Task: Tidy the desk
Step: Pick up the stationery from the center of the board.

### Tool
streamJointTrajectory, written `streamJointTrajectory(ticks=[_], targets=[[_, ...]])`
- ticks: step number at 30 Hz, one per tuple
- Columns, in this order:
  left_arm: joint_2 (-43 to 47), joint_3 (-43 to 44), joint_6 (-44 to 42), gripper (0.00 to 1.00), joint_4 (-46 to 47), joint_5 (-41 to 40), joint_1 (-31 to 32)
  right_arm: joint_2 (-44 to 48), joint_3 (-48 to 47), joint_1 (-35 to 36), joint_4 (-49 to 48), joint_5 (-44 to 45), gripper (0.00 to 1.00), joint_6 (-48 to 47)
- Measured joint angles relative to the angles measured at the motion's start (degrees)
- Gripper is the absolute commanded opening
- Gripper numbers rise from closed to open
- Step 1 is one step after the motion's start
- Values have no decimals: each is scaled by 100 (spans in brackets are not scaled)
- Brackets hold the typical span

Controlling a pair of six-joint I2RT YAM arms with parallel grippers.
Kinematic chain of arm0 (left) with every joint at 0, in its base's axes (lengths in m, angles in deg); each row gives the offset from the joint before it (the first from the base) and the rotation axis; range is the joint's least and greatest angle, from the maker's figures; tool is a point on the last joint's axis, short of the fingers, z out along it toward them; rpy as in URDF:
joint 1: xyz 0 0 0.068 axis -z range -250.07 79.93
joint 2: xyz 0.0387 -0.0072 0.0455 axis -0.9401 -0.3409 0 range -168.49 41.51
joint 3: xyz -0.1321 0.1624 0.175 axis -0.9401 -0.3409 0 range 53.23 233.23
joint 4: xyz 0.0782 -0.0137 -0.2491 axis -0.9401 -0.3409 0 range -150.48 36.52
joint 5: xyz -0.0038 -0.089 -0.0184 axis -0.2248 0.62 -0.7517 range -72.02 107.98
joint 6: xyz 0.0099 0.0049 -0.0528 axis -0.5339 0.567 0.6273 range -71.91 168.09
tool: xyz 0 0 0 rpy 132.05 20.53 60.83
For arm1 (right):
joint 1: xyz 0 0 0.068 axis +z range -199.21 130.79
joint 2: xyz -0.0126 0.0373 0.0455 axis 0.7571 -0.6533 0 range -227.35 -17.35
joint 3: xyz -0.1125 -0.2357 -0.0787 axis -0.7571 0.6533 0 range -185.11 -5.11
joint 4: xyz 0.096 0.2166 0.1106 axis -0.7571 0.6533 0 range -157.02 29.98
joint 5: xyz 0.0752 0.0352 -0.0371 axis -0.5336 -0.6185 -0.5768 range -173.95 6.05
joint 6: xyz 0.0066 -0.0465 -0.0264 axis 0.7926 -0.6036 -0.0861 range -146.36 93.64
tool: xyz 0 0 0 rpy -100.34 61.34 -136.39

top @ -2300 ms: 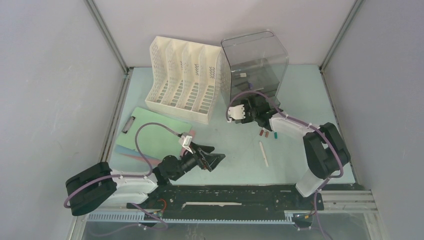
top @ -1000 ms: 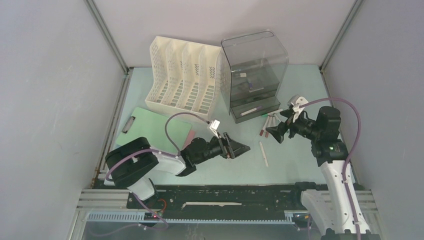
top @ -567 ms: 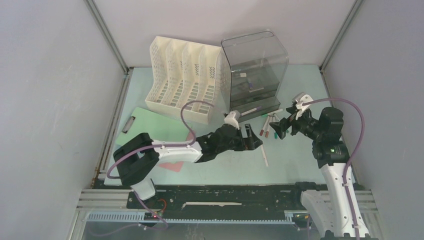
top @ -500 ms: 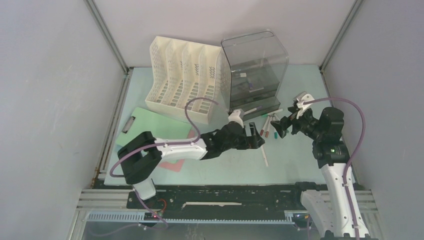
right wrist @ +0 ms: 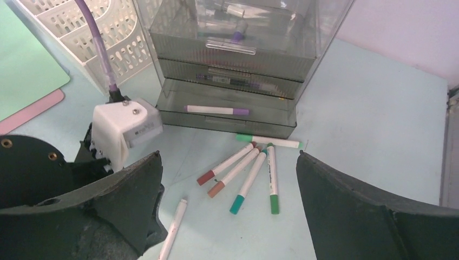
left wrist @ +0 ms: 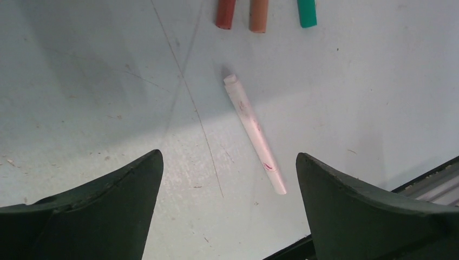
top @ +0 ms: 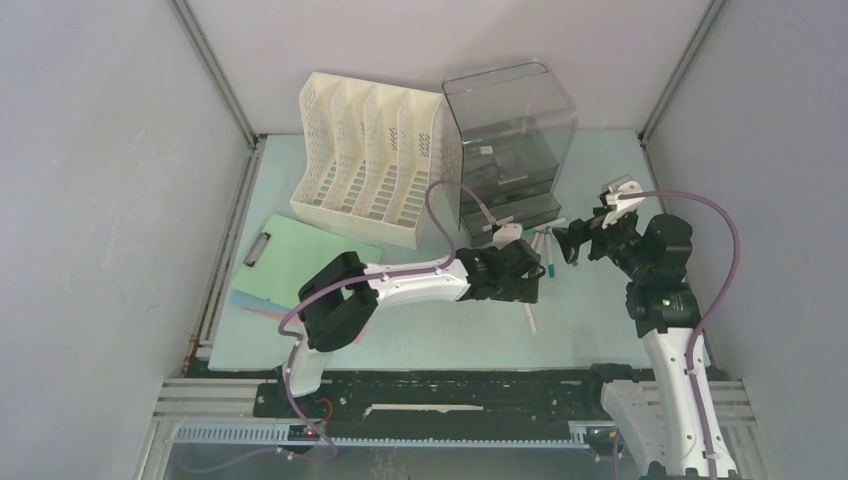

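Note:
The desk (top: pixel 600 170) is a pale mint-green tabletop. A capless white marker (top: pixel 528 308) lies on it near the front. My left gripper (top: pixel 522 280) hovers over that white marker (left wrist: pixel 254 132), open (left wrist: pixel 228 157) and holding nothing. Several capped markers (right wrist: pixel 249 181) lie fanned in front of the smoky drawer unit (right wrist: pixel 238 54). In the left wrist view only their red (left wrist: pixel 225 12), orange (left wrist: pixel 258 13) and green (left wrist: pixel 307 12) caps show. My right gripper (top: pixel 568 243) hangs open (right wrist: pixel 228 154) above them, empty.
A white slotted file organizer (top: pixel 365 155) stands at the back beside the drawer unit (top: pixel 510 130). The lowest drawer is pulled out with a purple-capped marker (right wrist: pixel 216 110) in it. A green clipboard (top: pixel 300 265) over a pink sheet (top: pixel 262 310) lies at the left.
My left arm has stretched rightward from the clipboard to above the white marker. The right gripper has drawn back well to the right and upward. Both grippers stayed open.

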Motion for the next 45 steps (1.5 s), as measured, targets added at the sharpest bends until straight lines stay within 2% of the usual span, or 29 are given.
streamJointTrajectory(ticks=[8,17,23,34,38,45], targets=[[-555,887,-212,98,-699,63,166,57,0,0,-50,103,100,37],[-1029,1399,-1023,92,-1034,339,229,109,0,0,-118,96,100,37],[-1344,1700,-1480,83,-1189,409,256,116,2,0,-122,94,100,37],[-1888,2538,-1891,59,-1731,267,262,120,0,-4,-120,85,100,37],[-1899,2546,-1980,44,-1794,216,262,120,0,-4,-122,70,100,37],[-1757,2203,-2070,36,-1602,-39,269,127,0,-4,-120,52,100,37]])
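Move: The lone white marker lies on the board about 5 cm to the left hand's right, level fore and aft, some 6 cm below it. Red and teal-capped markers lie about 14 cm ahead of that hand, roughly 6 and 10 cm to its right, at board height. From the right hand, the white marker is some 26 cm below, about 5 cm back and 4 cm left. The left hand sinks about 5 cm and rightward, twists clockwise 20 degrees, fingers partly closing astride the white marker. ##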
